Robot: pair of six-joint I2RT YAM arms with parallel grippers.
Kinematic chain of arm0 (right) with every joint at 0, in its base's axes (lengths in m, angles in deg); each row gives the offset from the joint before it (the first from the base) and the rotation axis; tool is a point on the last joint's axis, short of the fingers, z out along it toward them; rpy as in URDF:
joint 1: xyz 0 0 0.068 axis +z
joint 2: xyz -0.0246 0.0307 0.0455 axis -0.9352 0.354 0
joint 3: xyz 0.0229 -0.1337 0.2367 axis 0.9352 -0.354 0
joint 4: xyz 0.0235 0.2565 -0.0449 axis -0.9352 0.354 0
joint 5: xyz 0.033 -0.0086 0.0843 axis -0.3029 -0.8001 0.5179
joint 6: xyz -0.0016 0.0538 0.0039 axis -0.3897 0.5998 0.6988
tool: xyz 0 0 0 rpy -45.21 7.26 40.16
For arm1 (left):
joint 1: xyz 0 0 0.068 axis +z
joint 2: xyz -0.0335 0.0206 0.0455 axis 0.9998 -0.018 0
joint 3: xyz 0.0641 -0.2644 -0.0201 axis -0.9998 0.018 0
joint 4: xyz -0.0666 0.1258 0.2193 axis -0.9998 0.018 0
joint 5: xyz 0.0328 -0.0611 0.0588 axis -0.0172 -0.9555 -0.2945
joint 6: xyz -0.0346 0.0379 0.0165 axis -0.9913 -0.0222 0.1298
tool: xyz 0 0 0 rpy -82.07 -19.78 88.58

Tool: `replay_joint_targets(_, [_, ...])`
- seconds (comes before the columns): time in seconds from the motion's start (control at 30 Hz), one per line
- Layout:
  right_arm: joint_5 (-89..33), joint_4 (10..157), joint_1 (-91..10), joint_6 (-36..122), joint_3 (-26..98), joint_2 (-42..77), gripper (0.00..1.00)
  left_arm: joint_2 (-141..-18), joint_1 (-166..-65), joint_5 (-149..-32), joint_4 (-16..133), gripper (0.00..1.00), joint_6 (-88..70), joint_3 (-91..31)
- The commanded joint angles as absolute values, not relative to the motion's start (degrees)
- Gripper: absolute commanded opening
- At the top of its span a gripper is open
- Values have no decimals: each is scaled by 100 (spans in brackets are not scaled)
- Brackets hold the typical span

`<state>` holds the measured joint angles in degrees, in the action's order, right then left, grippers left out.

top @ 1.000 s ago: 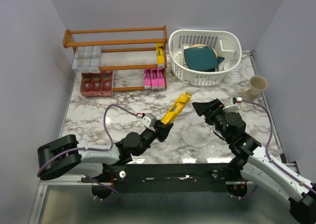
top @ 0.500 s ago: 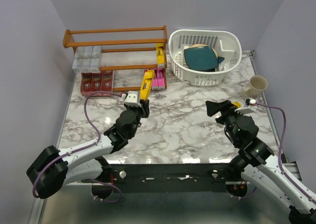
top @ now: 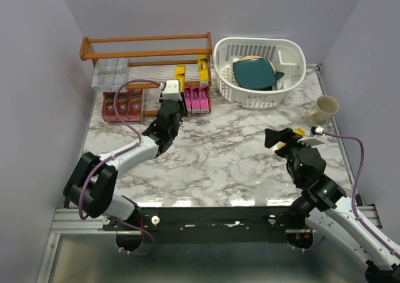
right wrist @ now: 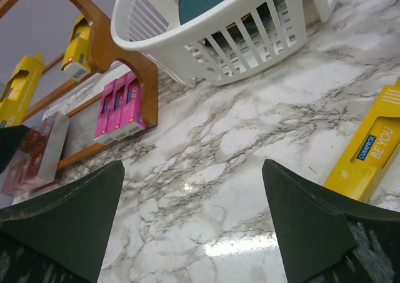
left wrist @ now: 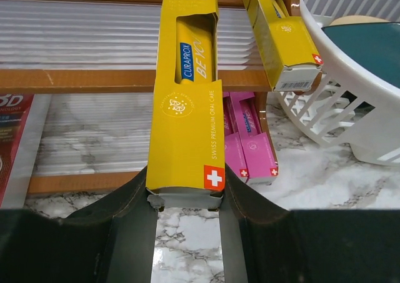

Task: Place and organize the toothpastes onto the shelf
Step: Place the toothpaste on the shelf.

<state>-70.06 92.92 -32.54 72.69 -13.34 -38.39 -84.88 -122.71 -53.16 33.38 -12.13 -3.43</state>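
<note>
My left gripper [top: 173,100] [left wrist: 185,192] is shut on the near end of a yellow toothpaste carton [top: 179,75] [left wrist: 185,102]. The carton's far end reaches over the shelf's [top: 147,45] upper slatted tier. Another yellow toothpaste [top: 202,69] [left wrist: 281,36] lies at that tier's right end, and silver ones [top: 110,72] at its left. On the lower tier are red cartons [top: 122,104] at the left and pink ones [top: 196,99] [left wrist: 250,142] at the right. My right gripper [top: 279,137] [right wrist: 192,170] stands wide open over bare marble. A loose yellow toothpaste [right wrist: 374,152] lies just to its right.
A white slotted basket [top: 289,77] [right wrist: 250,52] holding a teal item stands right of the shelf, close to the shelf's right end. A cream mug [top: 322,110] sits near the table's right edge. Purple walls close in on both sides.
My left arm has swung from the table's middle up to the shelf, carrying the yellow carton. The right arm has drawn back toward the right, jaws still open.
</note>
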Motion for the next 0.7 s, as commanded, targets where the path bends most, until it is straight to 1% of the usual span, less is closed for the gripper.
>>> replay_joint_targets(0.0, [-7302, 9285, -3270, 7118, -1491, -3901, 100, -9023, -12088, -5582, 3376, 26, -1191, -1017])
replay_joint_targets(0.33, [-7267, 9215, -3270, 7074, -1526, -3822, 100, -9972, -11868, -5653, 3340, 26, -954, -2046])
replay_joint_targets(0.57, [-7205, 9188, -3270, 7074, -1543, -3752, 100, -10666, -11727, -5846, 3112, 26, -901, -2530])
replay_joint_targets(0.67, [-7197, 9153, -3270, 7065, -1552, -3725, 100, -10912, -11666, -5960, 3086, 29, -901, -2723])
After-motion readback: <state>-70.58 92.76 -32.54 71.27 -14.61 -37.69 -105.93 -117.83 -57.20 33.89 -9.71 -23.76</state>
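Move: The left hand already holds the yellow toothpaste by its near end; its place is on the middle shelf tier, middle about 14 cm ahead and 4 cm right of the hand, roughly level with it. The shelved yellow toothpaste lies some 14 cm ahead and 8 cm right, and the pink toothpastes on the lower tier about 12 cm ahead, 6 cm right and 14 cm below. From the right hand that place is roughly 24 cm ahead and 36 cm left, near its height. Keeping its pinch on the near end of the yellow toothpaste, the left hand drives it steadily forward about 10 cm, long side first, in over the middle tier and under the top rail. It drifts some 2 cm right towards the yellow toothpaste already shelved, staying within about a centimetre of its starting height, with the wrist practically unturned and the fingers still closed on the box. ##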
